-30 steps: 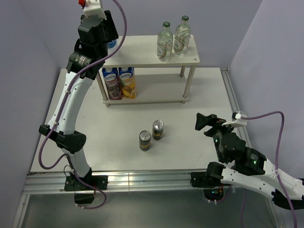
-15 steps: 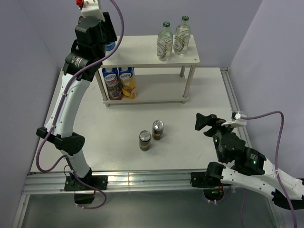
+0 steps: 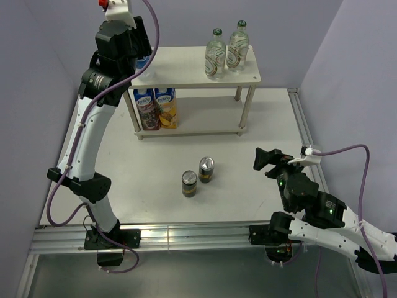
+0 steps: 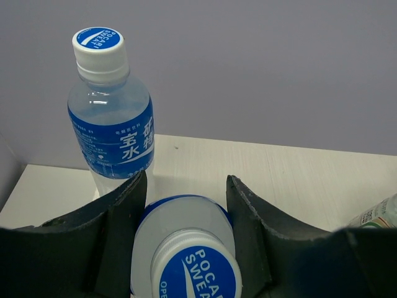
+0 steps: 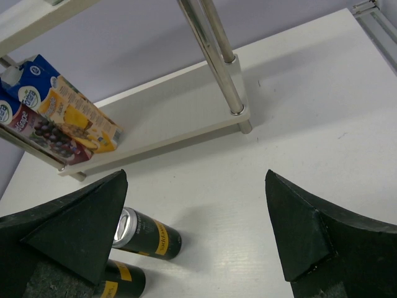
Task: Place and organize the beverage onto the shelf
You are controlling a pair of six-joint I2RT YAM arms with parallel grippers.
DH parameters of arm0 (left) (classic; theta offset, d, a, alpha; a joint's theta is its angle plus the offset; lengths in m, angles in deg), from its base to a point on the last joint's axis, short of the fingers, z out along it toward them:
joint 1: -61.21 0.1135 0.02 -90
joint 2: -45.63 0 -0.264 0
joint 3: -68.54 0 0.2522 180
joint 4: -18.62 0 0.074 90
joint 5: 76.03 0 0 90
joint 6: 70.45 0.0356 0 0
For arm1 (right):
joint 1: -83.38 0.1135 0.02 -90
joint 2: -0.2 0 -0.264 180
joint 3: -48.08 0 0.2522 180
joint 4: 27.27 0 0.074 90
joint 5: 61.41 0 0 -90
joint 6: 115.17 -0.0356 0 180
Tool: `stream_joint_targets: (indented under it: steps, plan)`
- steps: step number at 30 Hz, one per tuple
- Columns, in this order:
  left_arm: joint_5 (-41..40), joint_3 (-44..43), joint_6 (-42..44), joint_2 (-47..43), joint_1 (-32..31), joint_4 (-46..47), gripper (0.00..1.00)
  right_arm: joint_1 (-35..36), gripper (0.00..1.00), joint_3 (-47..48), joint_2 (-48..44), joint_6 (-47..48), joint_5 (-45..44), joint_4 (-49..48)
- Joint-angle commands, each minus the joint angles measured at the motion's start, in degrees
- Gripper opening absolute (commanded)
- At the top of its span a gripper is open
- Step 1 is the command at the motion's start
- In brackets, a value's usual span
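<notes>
My left gripper (image 4: 186, 180) is shut on a blue-capped water bottle (image 4: 195, 267), held over the left end of the shelf's top board (image 4: 298, 174). A second water bottle (image 4: 111, 118) stands upright on that board, just behind the left finger. In the top view the left arm hides most of this corner, and only a bit of a blue-labelled bottle (image 3: 144, 61) shows. Two green-capped glass bottles (image 3: 215, 54) (image 3: 237, 46) stand at the right end of the shelf (image 3: 186, 76). Two dark cans (image 3: 189, 184) (image 3: 206, 169) stand on the table. My right gripper (image 5: 195, 180) is open and empty, right of the cans (image 5: 146, 233).
Two juice cartons (image 3: 155, 108) stand at the left end of the lower board (image 5: 167, 118). Silver shelf legs (image 5: 217, 56) rise at the right front corner. A metal rail (image 3: 298, 124) runs along the table's right edge, and walls close in on the back and both sides.
The left arm has edged slightly toward the front left with the water bottle still in its grip. The right arm has not moved.
</notes>
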Motion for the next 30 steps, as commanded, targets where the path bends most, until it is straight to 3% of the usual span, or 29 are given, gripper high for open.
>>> stream_joint_targets:
  steps: [1,4,7,10,11,14,18,30]
  plan:
    - [0.6,-3.6,0.7,-2.3,-0.3,9.0,0.01,0.4,0.98,-0.4,0.8,-0.5,-1.5,-1.8]
    - [0.8,-3.6,0.8,-1.8,-0.3,9.2,0.04,0.5,0.98,-0.3,0.9,-0.7,-1.7,-1.5]
    - [0.7,-3.2,1.1,-1.6,-0.3,9.7,0.17,0.4,0.98,-0.4,0.9,-0.4,-1.7,-1.8]
    - [0.5,-2.7,1.5,-1.4,-0.3,10.4,0.41,0.4,0.98,-0.5,1.1,-0.4,-1.8,-1.8]
    - [0.5,-2.5,1.6,-1.4,-0.3,10.6,0.54,0.4,0.98,-0.4,1.3,-0.4,-1.8,-1.9]
    - [0.3,-1.9,2.1,-1.1,-0.3,11.7,0.69,0.4,0.98,-0.4,1.5,-0.4,-2.1,-1.8]
    - [0.1,-2.0,2.8,-0.2,-0.2,12.5,0.76,0.4,0.98,-0.5,1.1,-0.4,-2.2,-1.9]
    - [0.3,-0.2,2.8,2.5,0.1,14.7,0.77,0.4,0.98,-0.7,0.7,-0.4,-2.5,-2.0]
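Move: The bottle I set down is still between my left fingers on the front left of the top shelf, its middle about 3 cm below my grip. Its twin stands roughly 9 cm farther ahead and 7 cm to the left; the nearer glass bottle is some 23 cm to the right and 2 cm ahead. From my idle right hand, the gripped bottle lies about 25 cm ahead, 40 cm left and 20 cm up. I hold my left hand steady around the bottle, then open the fingers by about a fifth of their range to let go of it. I lift nearly straight up, about 4 cm, tipping the fingers up some 10 degrees as they come off the bottle's sides, and end with a small ease forward, about 1 cm. ##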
